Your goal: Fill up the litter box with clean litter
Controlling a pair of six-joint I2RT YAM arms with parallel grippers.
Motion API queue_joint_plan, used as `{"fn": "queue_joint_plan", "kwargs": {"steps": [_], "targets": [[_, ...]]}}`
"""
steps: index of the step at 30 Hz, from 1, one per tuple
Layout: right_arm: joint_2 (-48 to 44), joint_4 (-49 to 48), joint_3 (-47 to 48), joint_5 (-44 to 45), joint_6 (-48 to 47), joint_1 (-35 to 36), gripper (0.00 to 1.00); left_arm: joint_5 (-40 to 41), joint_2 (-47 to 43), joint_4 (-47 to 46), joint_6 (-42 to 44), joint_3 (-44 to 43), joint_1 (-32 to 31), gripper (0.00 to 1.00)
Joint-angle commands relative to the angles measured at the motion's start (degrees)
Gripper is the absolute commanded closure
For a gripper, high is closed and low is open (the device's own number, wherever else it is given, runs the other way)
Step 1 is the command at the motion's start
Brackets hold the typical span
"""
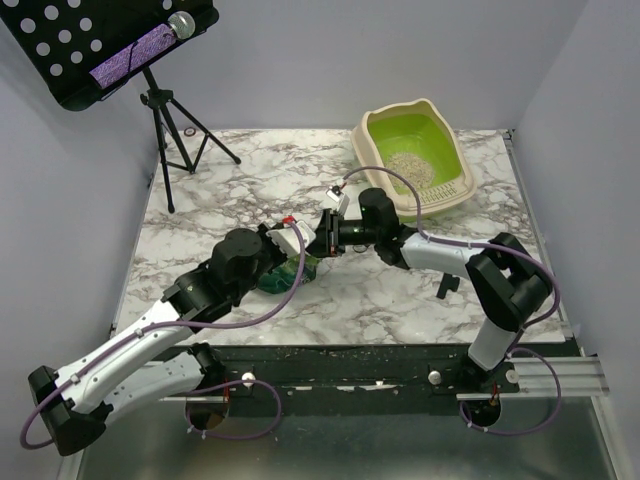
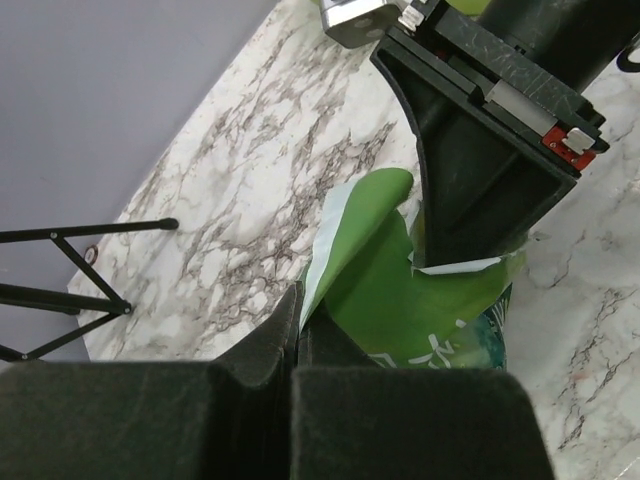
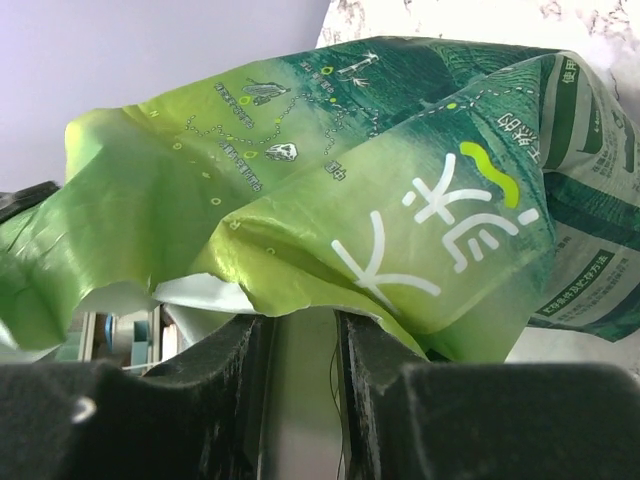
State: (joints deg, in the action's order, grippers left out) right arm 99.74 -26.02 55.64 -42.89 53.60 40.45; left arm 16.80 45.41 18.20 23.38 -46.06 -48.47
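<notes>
The litter box (image 1: 455, 185), beige-rimmed and lime-green inside, stands at the table's far right with a patch of clean litter (image 1: 408, 166) on its floor. A crinkly green bag (image 1: 291, 273) sits mid-table between both arms. My left gripper (image 2: 297, 300) is shut on the bag's (image 2: 400, 290) pale-lined top edge. My right gripper (image 3: 303, 318) meets the bag (image 3: 400, 180) from the other side. Its jaws are a little apart, pale lining fills the gap and the bag's torn edge lies across both tips. In the top view the left gripper (image 1: 300, 243) and right gripper (image 1: 322, 238) nearly touch.
A black perforated music stand (image 1: 110, 45) on a tripod (image 1: 175, 140) stands at the far left, with a microphone (image 1: 181, 25) on it. One tripod leg (image 2: 80, 235) shows in the left wrist view. Grey walls close in both sides.
</notes>
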Motion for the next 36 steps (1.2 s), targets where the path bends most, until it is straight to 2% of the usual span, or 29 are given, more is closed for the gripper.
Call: {"fn": "queue_joint_plan", "kwargs": {"steps": [1, 5, 13, 22, 26, 36], "targets": [[-2.53, -5.79, -2.19, -2.81, 3.60, 0.60, 0.99, 3.25, 2.84, 2.37, -5.00, 0.70, 0.22, 1.00], [-5.87, -9.57, -6.59, -2.72, 6.42, -0.63, 0.99, 0.96, 0.39, -4.03, -6.06, 5.19, -0.05, 1.00], [-13.51, -10.63, -14.50, -3.60, 8.01, -5.90, 0.99, -2.82, -3.39, -9.76, -5.89, 9.85, -0.31, 1.00], [-20.98, -9.32, -21.00, -3.69, 9.15, -10.12, 0.99, -1.50, -4.19, -13.36, -5.27, 11.96, -1.45, 1.00], [-25.12, -6.94, -23.20, -3.60, 9.15, -12.23, 0.99, -3.34, -6.12, -16.52, -4.48, 13.98, -2.07, 1.00], [-34.96, -4.83, -30.05, 0.61, 12.93, -15.57, 0.99, -4.75, -10.34, -24.60, -2.99, 19.08, -5.23, 1.00]]}}
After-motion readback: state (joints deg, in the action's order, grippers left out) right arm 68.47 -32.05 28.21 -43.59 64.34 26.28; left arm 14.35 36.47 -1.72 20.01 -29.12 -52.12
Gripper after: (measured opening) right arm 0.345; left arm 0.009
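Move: The clear scoop, held by its handle, has its bowl down in the litter bag, the right fingers right at the torn mouth; the bag's body lies about 7 cm left of the right hand, 5 cm back and 9 cm lower. The litter box is roughly 22 cm ahead and 23 cm to the right, and a small black clip some 8 cm back and 31 cm right. From the left hand, pinching the bag's rim, the bag lies about 6 cm back, 2 cm right and 15 cm below. The scoop is drawn out through the bag's mouth by the right hand, which keeps its grip and pulls about 12 cm to the right while rising some 4 cm, turning about 15 degrees clockwise. The left hand keeps pinching the rim, sinking about 2 cm early, then easing slightly back and right as its wrist rolls. ##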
